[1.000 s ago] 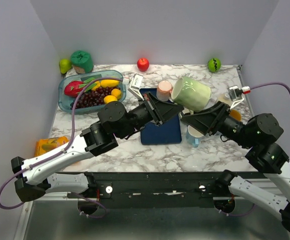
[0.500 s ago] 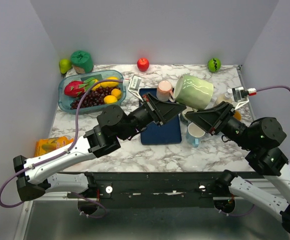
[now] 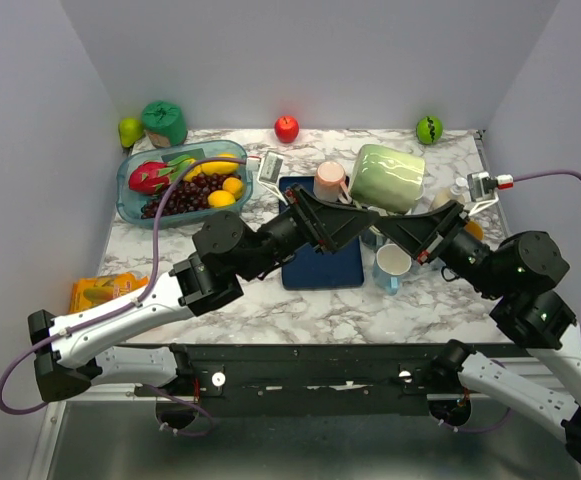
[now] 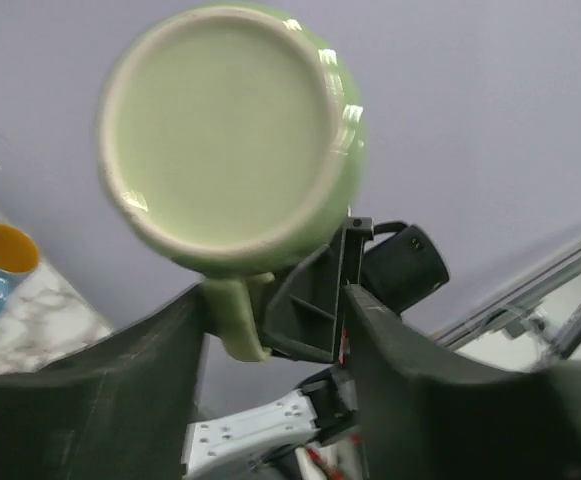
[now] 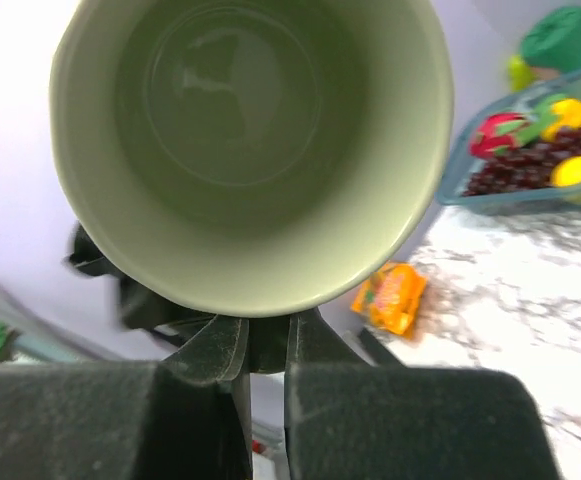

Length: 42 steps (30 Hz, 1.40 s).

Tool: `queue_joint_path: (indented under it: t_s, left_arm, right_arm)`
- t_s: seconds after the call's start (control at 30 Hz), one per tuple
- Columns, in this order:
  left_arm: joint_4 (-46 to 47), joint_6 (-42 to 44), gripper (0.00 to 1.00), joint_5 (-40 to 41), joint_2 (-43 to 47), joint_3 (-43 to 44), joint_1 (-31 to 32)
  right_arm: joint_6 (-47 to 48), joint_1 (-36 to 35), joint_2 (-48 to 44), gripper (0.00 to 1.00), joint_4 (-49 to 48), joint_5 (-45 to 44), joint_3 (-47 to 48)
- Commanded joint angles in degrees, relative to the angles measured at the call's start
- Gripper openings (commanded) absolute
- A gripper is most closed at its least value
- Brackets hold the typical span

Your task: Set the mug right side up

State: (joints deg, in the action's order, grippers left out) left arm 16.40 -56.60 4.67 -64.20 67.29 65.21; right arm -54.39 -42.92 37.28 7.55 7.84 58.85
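The pale green mug hangs in the air over the middle of the table, lying on its side with its mouth toward the right arm. My right gripper comes in from below right. In the right wrist view it is pinched nearly together just under the rim of the mug. My left gripper meets it from the left. The left wrist view shows the mug's base and handle. The left gripper stands open around that handle with a gap.
Under the mug lie a dark blue mat, a pink cup and a light blue cup. A fruit basket stands back left, an orange packet front left. An apple sits by the back wall.
The right jaws have closed under the mug while the left jaws have opened off its handle. The mug has tipped flatter and sits slightly higher and farther back.
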Motion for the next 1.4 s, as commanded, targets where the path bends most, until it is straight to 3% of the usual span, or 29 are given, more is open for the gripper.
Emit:
queue_joint_path:
  t_s: [0.0, 0.07, 0.17, 0.43, 0.6, 0.73, 1.03, 1.37]
  left_arm:
    - [-1.2, 4.6, 0.91, -0.4, 1.2, 2.3, 0.5]
    - [-3.7, 7.2, 0.99, 0.8, 1.9, 2.5, 0.5]
    - [-8.0, 11.1, 0.99, 3.8, 2.9, 3.1, 0.4]
    - [-27.3, 17.9, 0.99, 11.9, 1.8, 9.3, -2.9]
    - [-35.1, 19.0, 0.99, 7.7, -4.1, 14.7, -8.6]
    - [-38.2, 19.4, 0.99, 2.1, -8.1, 16.9, -14.4]
    - [-44.1, 24.3, 0.99, -2.6, -13.5, 19.5, -21.9]
    - [-47.2, 26.5, 0.99, -6.6, -17.4, 18.1, -27.5]
  right_arm:
    - [5.0, -0.1, 0.4, 0.01, 5.1, -10.5, 3.4]
    - [7.4, -0.1, 0.3, 0.01, 7.1, -13.5, 5.2]
    - [10.8, -0.1, 0.5, 0.01, 12.3, -20.7, 8.3]
    - [16.9, -0.1, 3.2, 0.01, 41.8, -52.1, 18.9]
    - [11.5, 0.0, 6.0, 0.01, 60.4, -65.0, 21.2]
    - [6.3, 3.8, 8.5, 0.01, 65.9, -64.4, 19.2]
    - [3.2, 15.7, 10.0, 0.01, 65.2, -49.4, 8.4]
    - [-3.3, 17.4, 10.7, 0.01, 67.7, -41.2, -1.6]
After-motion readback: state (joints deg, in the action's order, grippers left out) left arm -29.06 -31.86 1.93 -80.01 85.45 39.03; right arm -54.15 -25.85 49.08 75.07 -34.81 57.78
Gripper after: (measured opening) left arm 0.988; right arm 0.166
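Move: Both hands are at the handle of the green mug; the right fingers pinch it and the left are already half open. Bare table lies about 22 cm right, 5 cm ahead and 41 cm below the right hand. The light-blue mug is 13 cm ahead and 12 cm right, the pale-blue mug 19 cm ahead and 20 cm right. From the left hand the upturned peach mug is straight ahead some 37 cm and 44 cm down, the violet mug 34 cm ahead and 10 cm right. The left fingers finish opening and come free of the green mug's handle; that hand then swings forward about 18 cm, down as far and some 8 cm left, towards the peach mug, tipping downward. The right hand keeps its pinch and takes the green mug right and slightly forward, then mainly down about 27 cm, turning clockwise and tipping its fingers from slightly upward to steeply down. ##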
